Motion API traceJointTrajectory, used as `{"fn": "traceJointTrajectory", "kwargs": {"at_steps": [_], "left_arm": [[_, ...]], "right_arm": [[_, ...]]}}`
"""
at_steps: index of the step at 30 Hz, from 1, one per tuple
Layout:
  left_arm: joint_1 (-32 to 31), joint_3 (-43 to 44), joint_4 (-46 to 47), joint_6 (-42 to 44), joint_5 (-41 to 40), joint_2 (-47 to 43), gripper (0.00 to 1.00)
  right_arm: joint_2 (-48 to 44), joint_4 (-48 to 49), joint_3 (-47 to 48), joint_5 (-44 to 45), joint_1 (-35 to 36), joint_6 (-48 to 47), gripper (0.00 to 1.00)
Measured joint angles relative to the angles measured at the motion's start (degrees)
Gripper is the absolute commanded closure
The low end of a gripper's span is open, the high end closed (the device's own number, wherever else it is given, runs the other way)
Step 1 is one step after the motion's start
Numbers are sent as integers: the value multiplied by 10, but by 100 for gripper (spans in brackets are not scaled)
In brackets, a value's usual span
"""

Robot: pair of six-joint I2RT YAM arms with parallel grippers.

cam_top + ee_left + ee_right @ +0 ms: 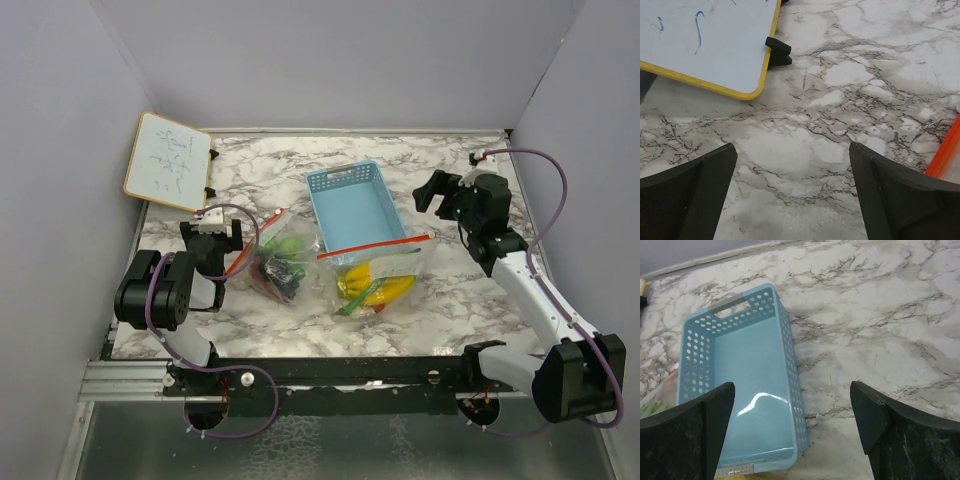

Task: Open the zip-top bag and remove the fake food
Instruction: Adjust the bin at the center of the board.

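Observation:
Two clear zip-top bags lie mid-table. The left bag holds fake food: a dark grape cluster and green pieces. In the right bag, under a red zip strip, are a yellow banana bunch and green pieces. My left gripper hovers open just left of the left bag; the left wrist view shows bare marble between the fingers and an orange zip strip at the right edge. My right gripper stands open right of the basket, nothing between its fingers.
A light-blue slotted basket sits behind the bags; its wall runs below my right gripper. A yellow-framed whiteboard leans at the back left and fills the upper left of the left wrist view. Grey walls enclose the table.

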Motion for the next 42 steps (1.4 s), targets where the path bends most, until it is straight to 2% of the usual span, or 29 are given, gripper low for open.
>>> {"fn": "traceJointTrajectory", "kwargs": {"at_steps": [3, 4, 5, 8, 9, 11, 12, 13, 14, 17, 20, 23, 27, 31, 37, 39, 42], "left_arm": [[0, 0, 0, 0, 0, 0, 1], [0, 0, 0, 0, 0, 0, 1], [0, 0, 0, 0, 0, 0, 1], [0, 0, 0, 0, 0, 0, 1], [0, 0, 0, 0, 0, 0, 1], [0, 0, 0, 0, 0, 0, 1], [0, 0, 0, 0, 0, 0, 1], [0, 0, 0, 0, 0, 0, 1], [0, 0, 0, 0, 0, 0, 1], [0, 0, 0, 1, 0, 0, 1], [0, 0, 0, 1, 0, 0, 1], [0, 0, 0, 1, 0, 0, 1], [0, 0, 0, 2, 0, 0, 1], [0, 0, 0, 2, 0, 0, 1], [0, 0, 0, 2, 0, 0, 1], [0, 0, 0, 2, 0, 0, 1], [0, 0, 0, 2, 0, 0, 1]], "right_arm": [[0, 0, 0, 0, 0, -1, 13], [0, 0, 0, -1, 0, -2, 21], [0, 0, 0, -2, 0, -2, 35], [1, 6, -5, -15, 0, -14, 68], [7, 9, -8, -21, 0, -22, 72], [29, 12, -7, -30, 0, -27, 70], [59, 3, 3, -38, 0, -33, 60], [84, -1, 14, -44, 0, -36, 45], [118, -13, 31, -51, 0, -37, 36], [206, -37, 77, -68, 3, -49, 18], [261, -50, 102, -72, 16, -54, 13], [283, -55, 115, -72, 38, -61, 13], [307, -58, 143, -61, 69, -72, 22], [337, -62, 165, -34, 87, -80, 50], [382, -102, 195, 42, 87, -80, 81], [386, -110, 202, 68, 87, -79, 97], [386, -123, 214, 99, 87, -87, 99]]}}
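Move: The blue bin's middle lies about 15 cm to the right hand's left, 5 cm ahead and some 17 cm below it, skewed with its far end turned left. Its right wall is nearer, roughly 8 cm left and 6 cm ahead. The banana bag sits about 11 cm left and 11 cm back, the grape bag some 31 cm left and 7 cm back. For the idle left hand, the bin is about 31 cm right and 3 cm ahead. The blue bin's right wall is what the right hand goes for: it swoops down about 15 cm, leftward and a little forward, tipping its fingers some 25 degrees further down. The fingers part-close, reopen, then shut to pinch the right rim while the hand swings back about 4 cm to the right, edging forward and rolling its left side down. ##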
